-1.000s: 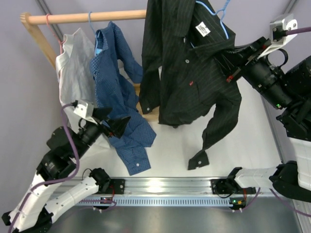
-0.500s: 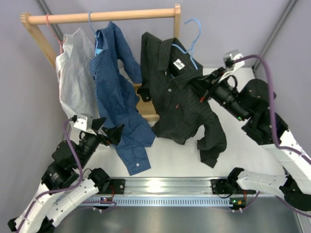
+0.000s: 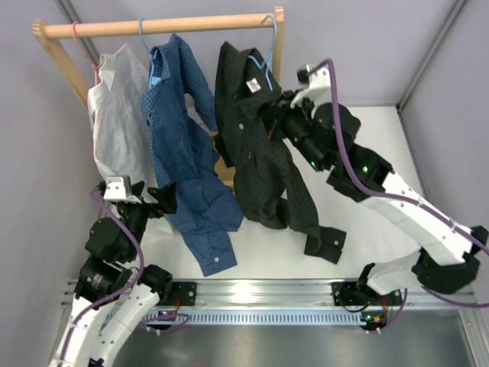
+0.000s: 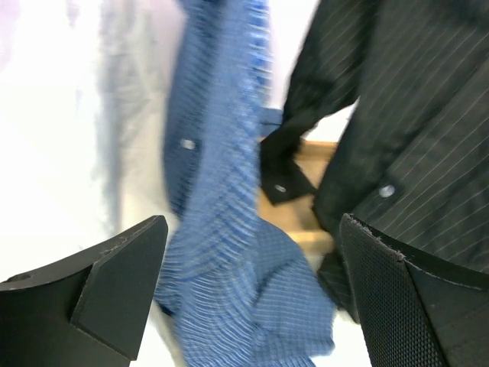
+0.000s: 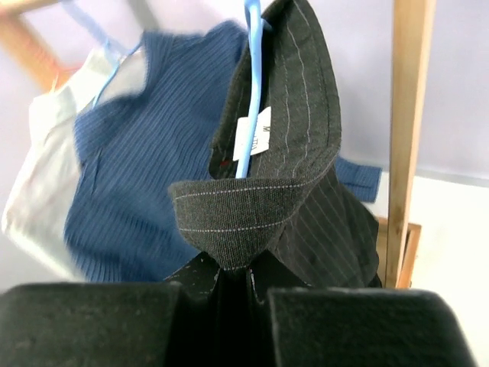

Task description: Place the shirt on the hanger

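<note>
The black pinstriped shirt (image 3: 256, 149) hangs on the light-blue hanger (image 3: 267, 47), whose hook reaches up to the right end of the wooden rod (image 3: 191, 24); whether it rests on the rod I cannot tell. My right gripper (image 3: 281, 116) is shut on the shirt's collar. In the right wrist view the collar (image 5: 248, 206) pokes out of that gripper (image 5: 248, 271), with the hanger's wire (image 5: 248, 99) above it. My left gripper (image 3: 164, 200) is open low on the left. In its wrist view that gripper (image 4: 252, 256) holds nothing; the black shirt (image 4: 416, 115) is at the right.
A blue patterned shirt (image 3: 183, 145) and a pale grey shirt (image 3: 114, 115) hang on the same rod, left of the black one. The rack's right post (image 3: 279, 30) stands just behind the hanger. The blue shirt (image 4: 221, 191) hangs straight ahead of my left fingers.
My right arm has swung the shirt and hanger left and back, from high at the right to the rod's right end. My left arm has drawn back toward its base, still open.
</note>
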`<action>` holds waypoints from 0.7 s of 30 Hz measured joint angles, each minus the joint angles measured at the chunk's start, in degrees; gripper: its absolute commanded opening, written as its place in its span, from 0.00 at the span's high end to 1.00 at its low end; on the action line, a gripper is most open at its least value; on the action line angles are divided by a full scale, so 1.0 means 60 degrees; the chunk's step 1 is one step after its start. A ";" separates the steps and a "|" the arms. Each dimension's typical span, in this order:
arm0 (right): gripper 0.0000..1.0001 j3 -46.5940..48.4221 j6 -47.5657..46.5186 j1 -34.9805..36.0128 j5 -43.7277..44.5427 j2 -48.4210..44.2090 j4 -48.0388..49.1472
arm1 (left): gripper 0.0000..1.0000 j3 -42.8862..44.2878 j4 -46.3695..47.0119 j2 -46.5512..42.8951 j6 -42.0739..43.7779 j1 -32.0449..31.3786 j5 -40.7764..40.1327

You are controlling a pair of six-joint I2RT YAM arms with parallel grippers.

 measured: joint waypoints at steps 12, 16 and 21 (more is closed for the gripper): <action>1.00 0.6098 0.0200 -0.0208 0.1894 0.4455 -0.2379 | 0.02 -0.0732 0.0721 -0.0958 -0.0229 0.2976 0.3064; 1.00 0.6218 0.0302 -0.0619 0.1898 0.4874 -0.2845 | 0.02 -0.0732 0.0863 -0.1086 -0.0321 0.2983 0.3523; 1.00 0.6207 0.0324 -0.0863 0.1854 0.4991 -0.3213 | 0.02 -0.0208 0.0076 -0.1067 -0.0656 0.2987 0.4011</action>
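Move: The right hand holds the collar and hanger together; the rail spot for the hook, just inside the right-hand post, is about 12 cm ahead, 3 cm left and 14 cm up. The post's top is also about 12 cm ahead, some 2 cm to the hand's right and 12 cm up. The blue shirt's middle is roughly 18 cm left, 8 cm ahead and 8 cm lower. From the empty left hand, that rail spot is some 20 cm ahead, 22 cm right and 28 cm up. Keeping its pinch on the dark shirt's collar and the hanger, the right hand reaches forward about 11 cm towards the rail and drifts some 3 cm left, inside the right-hand post, first rising 3 cm and then sinking about 5 cm as the hook comes over the rail, while the wrist turns some 15 degrees clockwise and tips slightly down. The left hand, open and empty, sways a little forward and left, then eases back, touching nothing. ##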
